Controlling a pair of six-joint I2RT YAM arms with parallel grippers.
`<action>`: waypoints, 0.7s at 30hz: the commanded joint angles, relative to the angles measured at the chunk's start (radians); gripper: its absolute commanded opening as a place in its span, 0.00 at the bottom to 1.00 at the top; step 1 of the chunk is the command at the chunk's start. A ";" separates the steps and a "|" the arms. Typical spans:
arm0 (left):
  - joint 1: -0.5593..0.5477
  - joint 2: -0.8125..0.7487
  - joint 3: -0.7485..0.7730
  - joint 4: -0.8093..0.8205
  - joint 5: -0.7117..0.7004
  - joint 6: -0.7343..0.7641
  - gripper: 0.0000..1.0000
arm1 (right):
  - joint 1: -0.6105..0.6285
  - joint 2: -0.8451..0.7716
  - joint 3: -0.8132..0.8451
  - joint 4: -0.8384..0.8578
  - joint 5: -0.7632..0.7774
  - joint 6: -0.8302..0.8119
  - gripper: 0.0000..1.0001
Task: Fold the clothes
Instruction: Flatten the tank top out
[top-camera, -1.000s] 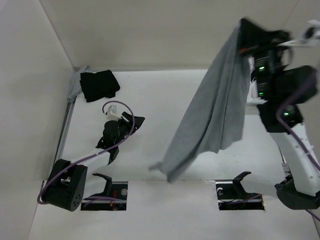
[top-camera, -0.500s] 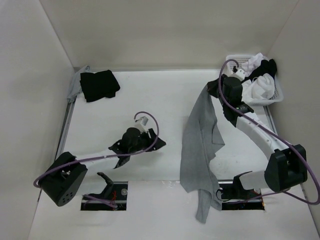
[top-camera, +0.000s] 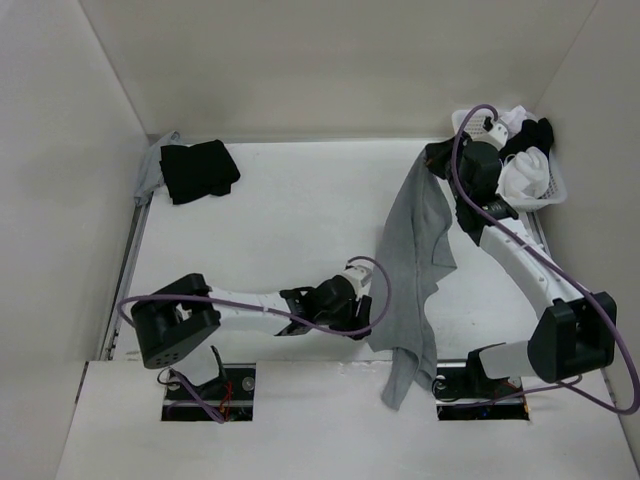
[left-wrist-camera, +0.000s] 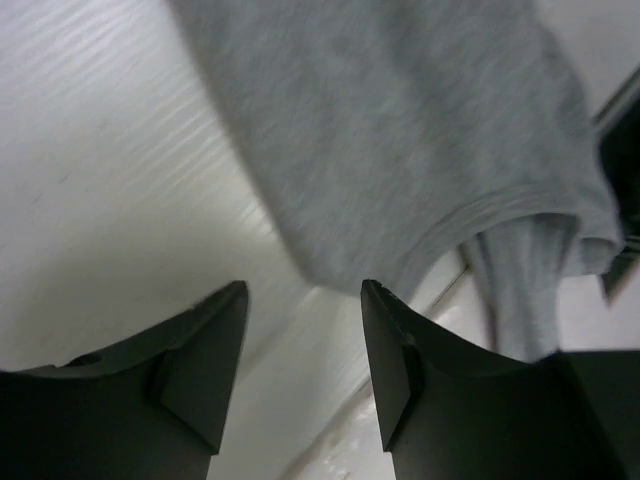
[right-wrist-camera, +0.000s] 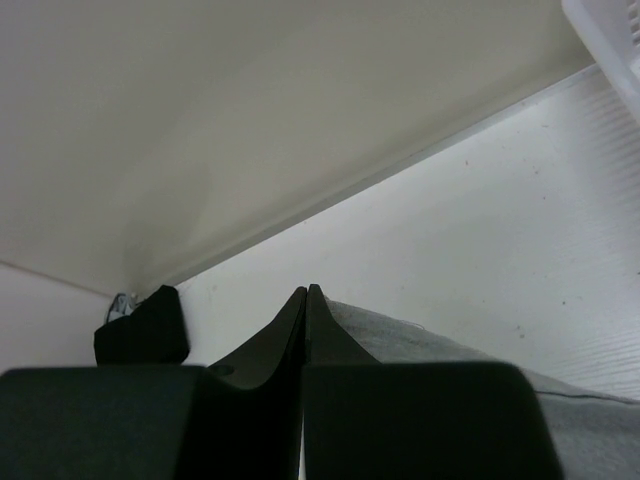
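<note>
The clothes, a light-grey top (top-camera: 415, 260), hang in a long strip from my right gripper (top-camera: 433, 158), which is shut on their upper end at the back right. The lower part drapes on the table and trails over the front edge. In the right wrist view the shut fingers (right-wrist-camera: 305, 292) have grey fabric (right-wrist-camera: 450, 350) just beside them. My left gripper (top-camera: 374, 312) reaches low across the table to the garment's left edge, open. In the left wrist view the hem of the grey top (left-wrist-camera: 400, 150) lies just ahead of the open fingertips (left-wrist-camera: 305, 290), with nothing between them.
A black folded garment (top-camera: 200, 170) lies at the back left on a pale cloth (top-camera: 150, 172). A white basket (top-camera: 548, 196) with white and black bundled clothes (top-camera: 525, 160) stands at the back right, close behind the right arm. Walls enclose the table on three sides.
The right arm has come down from high up, so the grey top now drapes onto the table. The left arm has swung right to the garment's lower left edge.
</note>
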 joint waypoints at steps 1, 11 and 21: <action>-0.034 0.094 0.096 -0.058 -0.036 0.049 0.49 | -0.010 -0.060 0.031 0.054 -0.025 0.009 0.00; 0.011 0.214 0.163 0.007 -0.119 0.027 0.00 | -0.013 -0.147 -0.029 0.054 -0.042 0.006 0.00; 0.396 -0.479 0.226 -0.291 -0.389 0.162 0.01 | -0.008 -0.462 -0.173 -0.001 -0.049 0.043 0.00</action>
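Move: The tank top hangs from the shut right hand; its loose near-left edge is about 5 cm right of the left hand, level fore-and-aft and 2 cm lower, and some 34 cm back, 15 cm left and 29 cm below the right hand. Its trailing tail lies roughly 9 cm right and 13 cm back of the left hand. The white basket stands about 16 cm right of the right hand, 5 cm ahead, 26 cm below. Left reaches right 5 cm, pinches the tank top's edge, carries it forward-left-up 20 cm; right, holding, draws back-up. ##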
